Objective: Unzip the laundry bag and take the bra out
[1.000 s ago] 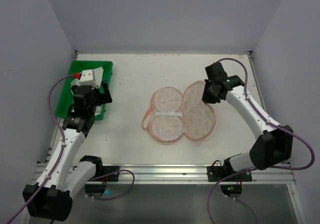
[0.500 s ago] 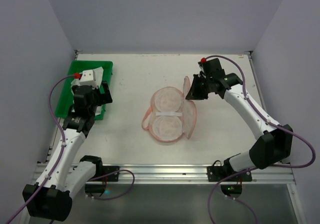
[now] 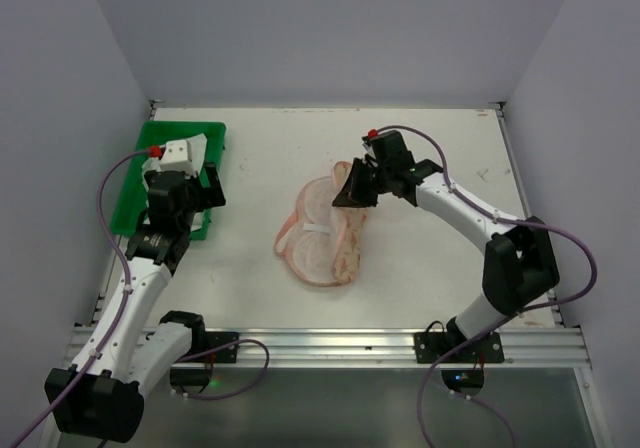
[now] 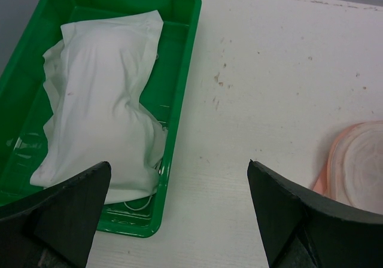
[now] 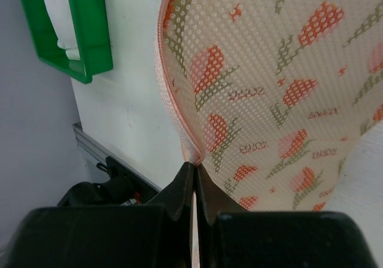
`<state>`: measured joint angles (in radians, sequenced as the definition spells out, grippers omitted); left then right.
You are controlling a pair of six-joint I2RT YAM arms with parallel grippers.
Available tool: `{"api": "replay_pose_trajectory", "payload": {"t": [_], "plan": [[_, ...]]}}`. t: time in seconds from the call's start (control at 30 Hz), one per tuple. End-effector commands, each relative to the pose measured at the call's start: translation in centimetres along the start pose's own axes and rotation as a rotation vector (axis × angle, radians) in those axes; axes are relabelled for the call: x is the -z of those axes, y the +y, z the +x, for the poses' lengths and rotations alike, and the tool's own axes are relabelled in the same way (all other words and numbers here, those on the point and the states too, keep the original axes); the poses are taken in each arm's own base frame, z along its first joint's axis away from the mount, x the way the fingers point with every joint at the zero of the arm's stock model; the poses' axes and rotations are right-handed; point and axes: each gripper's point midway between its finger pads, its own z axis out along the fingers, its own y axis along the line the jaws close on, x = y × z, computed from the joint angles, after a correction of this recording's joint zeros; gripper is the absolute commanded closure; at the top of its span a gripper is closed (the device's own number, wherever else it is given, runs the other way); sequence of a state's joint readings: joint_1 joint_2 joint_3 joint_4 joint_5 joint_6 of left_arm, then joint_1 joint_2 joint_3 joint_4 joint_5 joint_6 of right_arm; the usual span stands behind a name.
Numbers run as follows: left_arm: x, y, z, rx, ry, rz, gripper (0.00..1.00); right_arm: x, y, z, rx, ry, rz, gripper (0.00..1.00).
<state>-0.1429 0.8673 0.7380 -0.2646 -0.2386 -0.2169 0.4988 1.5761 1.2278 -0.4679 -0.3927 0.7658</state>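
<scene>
The laundry bag (image 3: 322, 238) lies mid-table, its cream printed half folded up and over toward the left. My right gripper (image 3: 345, 190) is shut on the pink zip edge of that raised half. In the right wrist view the jaws (image 5: 195, 166) pinch the edging, and the printed mesh of the laundry bag (image 5: 269, 70) fills the upper right of the frame. The white bra (image 4: 102, 94) lies in the green tray (image 4: 179, 58). My left gripper (image 4: 179, 163) hangs open over the tray's right edge, holding nothing. In the top view that left gripper (image 3: 182, 183) sits above the tray's right side.
The green tray (image 3: 135, 183) stands at the table's left edge, partly hidden by the left arm. A corner of the laundry bag (image 4: 358, 160) shows at the left wrist view's right edge. The walls stand close on three sides.
My right gripper has swung left and toward the bag's middle, carrying the bag's right half up and over the left half. The bag slid slightly left. The left arm stayed still.
</scene>
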Motion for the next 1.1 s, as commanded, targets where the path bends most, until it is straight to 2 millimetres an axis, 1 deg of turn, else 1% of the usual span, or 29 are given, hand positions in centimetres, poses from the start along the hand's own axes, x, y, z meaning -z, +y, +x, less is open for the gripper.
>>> {"api": "replay_pose_trajectory", "payload": {"t": [0.0,0.03,0.1,0.13,0.17,0.23,0.27,0.33,0.37,0.43,0.47,0.5,0.53,0.57,0.6,0.67,0.7,0.77,0.8,0.87,0.9,0.93,0.97,1.0,1.03,1.07], "plan": [[0.0,-0.4,-1.1,-0.007,-0.048,0.013,0.0,-1.8,2.0,-0.7,-0.016,-0.021,-0.094,1.0],[0.0,-0.4,-1.0,-0.008,-0.046,0.015,0.0,-2.8,1.8,-0.8,-0.017,-0.023,-0.092,1.0],[-0.1,-0.5,-1.1,-0.008,-0.047,0.019,0.0,-3.9,1.7,-0.9,-0.027,-0.023,-0.096,1.0],[-0.1,-0.5,-1.0,-0.008,-0.047,0.019,0.0,-4.9,1.3,-0.6,-0.033,-0.007,-0.091,1.0],[-0.1,-0.6,-0.9,-0.009,-0.043,0.021,0.0,-5.4,1.7,-0.8,-0.037,-0.012,-0.115,1.0],[-0.1,-0.6,-0.9,-0.009,-0.044,0.021,0.0,-6.5,1.7,-0.6,-0.041,-0.003,-0.13,1.0],[-0.1,-0.6,-0.9,-0.009,-0.044,0.024,0.0,-7.5,1.5,-0.6,-0.043,-0.005,-0.135,1.0],[-0.2,-0.8,-0.8,-0.008,-0.042,0.033,0.0,-8.8,0.8,-0.1,-0.044,-0.001,-0.119,1.0],[-0.2,-0.9,-0.8,-0.008,-0.041,0.039,0.0,-9.7,0.4,-0.2,-0.036,-0.01,-0.121,1.0],[-0.2,-0.9,-0.8,-0.009,-0.04,0.037,0.0,-10.7,0.0,0.4,-0.025,0.006,-0.118,1.0],[-0.2,-0.9,-0.8,-0.008,-0.042,0.036,0.0,-11.6,-0.2,0.7,-0.012,0.016,-0.127,1.0],[-0.2,-0.9,-0.8,-0.008,-0.042,0.036,0.0,-12.0,-0.4,1.0,-0.01,0.026,-0.131,1.0],[-0.2,-0.9,-0.8,-0.009,-0.042,0.038,0.0,-12.3,-0.1,1.2,-0.002,0.032,-0.151,1.0],[-0.2,-0.9,-0.8,-0.008,-0.042,0.036,0.0,-12.5,-0.2,1.5,-0.002,0.044,-0.158,0.98],[-0.2,-0.9,-0.8,-0.008,-0.041,0.041,0.0,-12.9,-0.3,2.0,0.001,0.063,-0.165,0.93],[-0.2,-1.0,-0.7,-0.009,-0.037,0.045,0.0,-13.0,-0.2,2.2,0.013,0.068,-0.173,0.82],[-0.2,-1.0,-0.7,-0.009,-0.039,0.045,0.0,-12.8,0.1,2.2,0.023,0.068,-0.184,0.71],[-0.2,-1.1,-0.7,-0.009,-0.04,0.048,0.0,-12.3,0.4,2.2,0.049,0.065,-0.19,0.63],[-0.2,-1.1,-0.7,-0.007,-0.039,0.05,0.0,-11.9,0.9,1.9,0.064,0.057,-0.195,0.53],[-0.2,-1.2,-0.8,-0.007,-0.04,0.053,0.0,-10.4,1.9,1.2,0.12,0.029,-0.206,0.41],[-0.2,-1.2,-0.7,-0.007,-0.039,0.054,0.0,-9.7,2.7,0.8,0.14,0.017,-0.217,0.33],[-0.1,-1.2,-0.8,-0.007,-0.041,0.056,0.0,-8.3,3.7,0.2,0.167,-0.011,-0.23,0.26],[-0.1,-1.2,-0.8,-0.005,-0.043,0.057,0.0,-7.7,3.9,0.1,0.194,-0.018,-0.224,0.21],[0.0,-1.2,-1.0,-0.003,-0.047,0.056,0.0,-7.0,4.5,-0.3,0.213,-0.038,-0.231,0.14],[0.0,-1.3,-1.0,0.001,-0.047,0.059,0.0,-6.3,4.8,-0.4,0.228,-0.046,-0.229,0.11],[0.1,-1.3,-1.0,0.003,-0.048,0.061,0.0,-5.3,5.5,-0.9,0.255,-0.073,-0.239,0.07]]}}
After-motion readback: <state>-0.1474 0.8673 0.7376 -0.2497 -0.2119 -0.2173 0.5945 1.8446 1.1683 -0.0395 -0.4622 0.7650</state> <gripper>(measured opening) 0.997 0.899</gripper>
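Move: About 13 cm below the right hand, 4 cm to its left and 3 cm nearer the base, lies the middle of the laundry bag's open left half, whose printed flap the shut fingers already hold up by the rim. The bag's pink strap is some 12 cm left and 3 cm back; the green bin is roughly 40 cm left and 9 cm ahead. From the left hand the bag lies about 27 cm right, 3 cm back and 18 cm below. Laying the held flap over the open half, the right hand sweeps down about 11 cm and left some 7 cm, easing 2 cm forward, still pinching the rim. Low over the bag's left rim the fingers open wide and let go of it; then the hand climbs about 4 cm, almost straight up, turning slightly counter-clockwise. ##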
